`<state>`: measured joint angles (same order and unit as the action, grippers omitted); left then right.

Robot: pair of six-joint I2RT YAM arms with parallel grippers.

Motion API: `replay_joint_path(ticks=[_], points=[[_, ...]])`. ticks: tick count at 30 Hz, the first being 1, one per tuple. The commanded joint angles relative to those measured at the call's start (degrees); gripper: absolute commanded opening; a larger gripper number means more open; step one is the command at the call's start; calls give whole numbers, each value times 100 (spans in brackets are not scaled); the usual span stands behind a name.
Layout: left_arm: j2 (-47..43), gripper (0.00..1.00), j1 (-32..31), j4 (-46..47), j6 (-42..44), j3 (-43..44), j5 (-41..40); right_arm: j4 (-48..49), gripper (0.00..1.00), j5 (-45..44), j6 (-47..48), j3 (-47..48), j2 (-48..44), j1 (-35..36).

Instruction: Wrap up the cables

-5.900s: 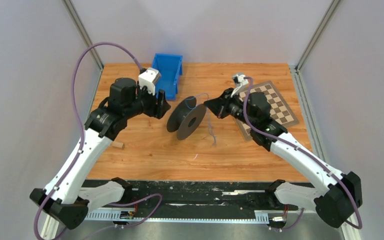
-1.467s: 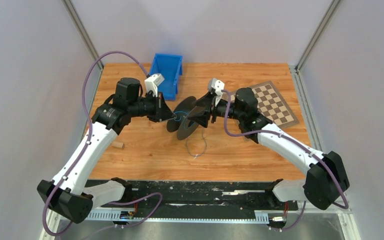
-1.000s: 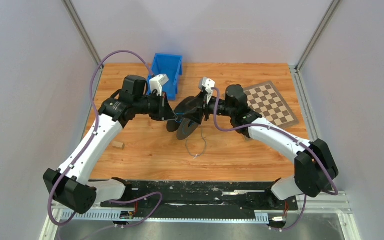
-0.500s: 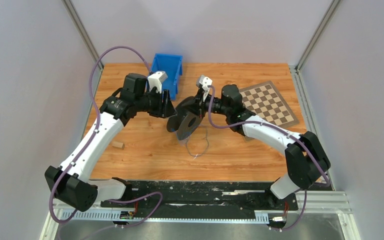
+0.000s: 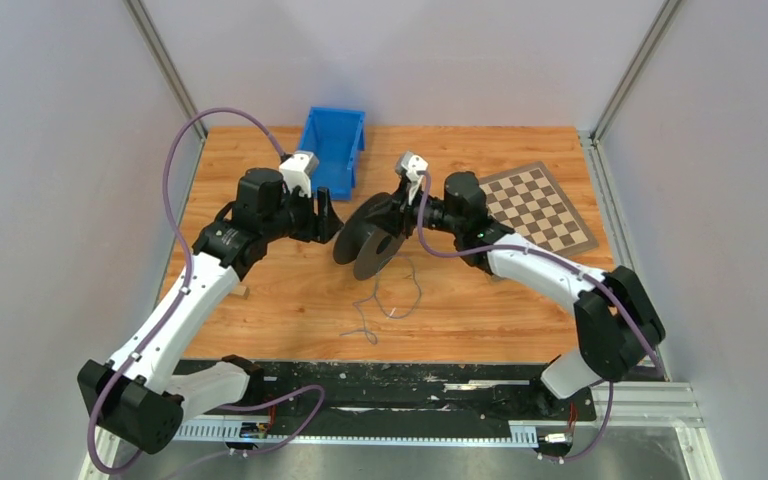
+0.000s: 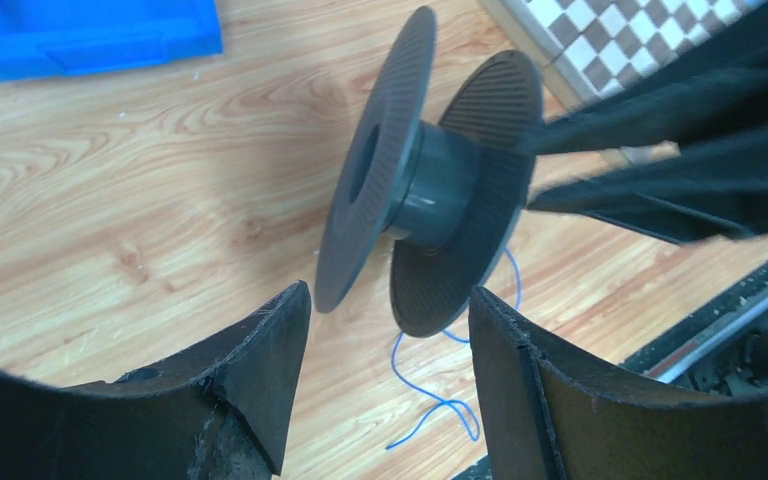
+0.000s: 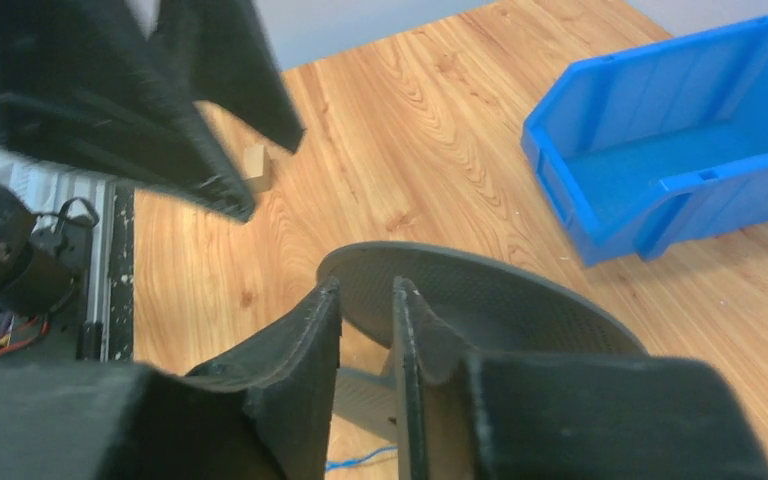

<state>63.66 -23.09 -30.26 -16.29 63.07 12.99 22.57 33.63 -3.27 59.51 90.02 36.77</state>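
Observation:
The cables, one thin blue wire (image 5: 400, 295), lie in loose curls on the wood just in front of a black spool (image 5: 368, 245); one end trails toward the near edge. The spool stands tilted on its rims. My left gripper (image 5: 328, 218) is open just left of the spool and holds nothing. In the left wrist view its fingers frame the spool (image 6: 430, 185) and the wire (image 6: 440, 400). My right gripper (image 5: 388, 212) sits at the spool's far flange (image 7: 480, 290). Its jaws (image 7: 367, 287) stand a narrow gap apart with part of the spool visible between them. A bit of wire (image 7: 360, 462) shows below.
A blue bin (image 5: 335, 140) stands at the back, just behind the left gripper. A checkerboard mat (image 5: 540, 205) lies at the right under the right arm. A small wooden block (image 5: 237, 290) rests near the left arm. Metal frame posts border the table.
My left gripper has opened and drawn back left from the spool. The wire has dropped and spread toward the near edge. My right gripper closed at the spool, then parted slightly.

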Motion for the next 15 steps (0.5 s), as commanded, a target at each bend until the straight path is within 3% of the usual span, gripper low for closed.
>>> replay_joint_path(ticks=[1,3,7,10,15], points=[[-374,68,46,7,-46,-43,-676,-150,32,392,845,-492,-918,302],[-453,68,82,-134,-106,-33,-912,-242,45,451,1648,-795,-1161,562],[-523,68,367,-411,-336,-17,-919,-1000,58,1348,4480,-1255,-1555,1060],[-595,68,629,-500,-559,-122,-753,-1534,58,1327,5762,-1157,-1399,1204],[-695,69,1175,-567,-741,-466,-410,-2527,56,360,7521,-1020,-950,1885]])
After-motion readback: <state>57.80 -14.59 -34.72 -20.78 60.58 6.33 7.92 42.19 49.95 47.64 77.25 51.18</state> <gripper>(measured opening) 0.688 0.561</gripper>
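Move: Behind the right hand, towards the bases, the cable's loose loop and free end lie on the table, roughly 17 cm back, 3 cm left and some 20 cm lower. The spool stands just below the right hand, about 1 cm back and 2 cm left, its middle some 11 cm down; the blue bin is about 18 cm ahead, 9 cm left. From the left hand, that cable is some 14 cm back and 5 cm right. Drawing back from the top of the spool, the right hand sweeps about 14 cm back towards the loose cable and sinks some 4 cm late on, its fingers opening from nearly shut to over half. The wrist rolls and turns roughly 50 degrees in all, leaving the fingers pointing left and slightly down. The left hand, empty and open, backs about 7 cm left away from the spool, turning counter-clockwise. ##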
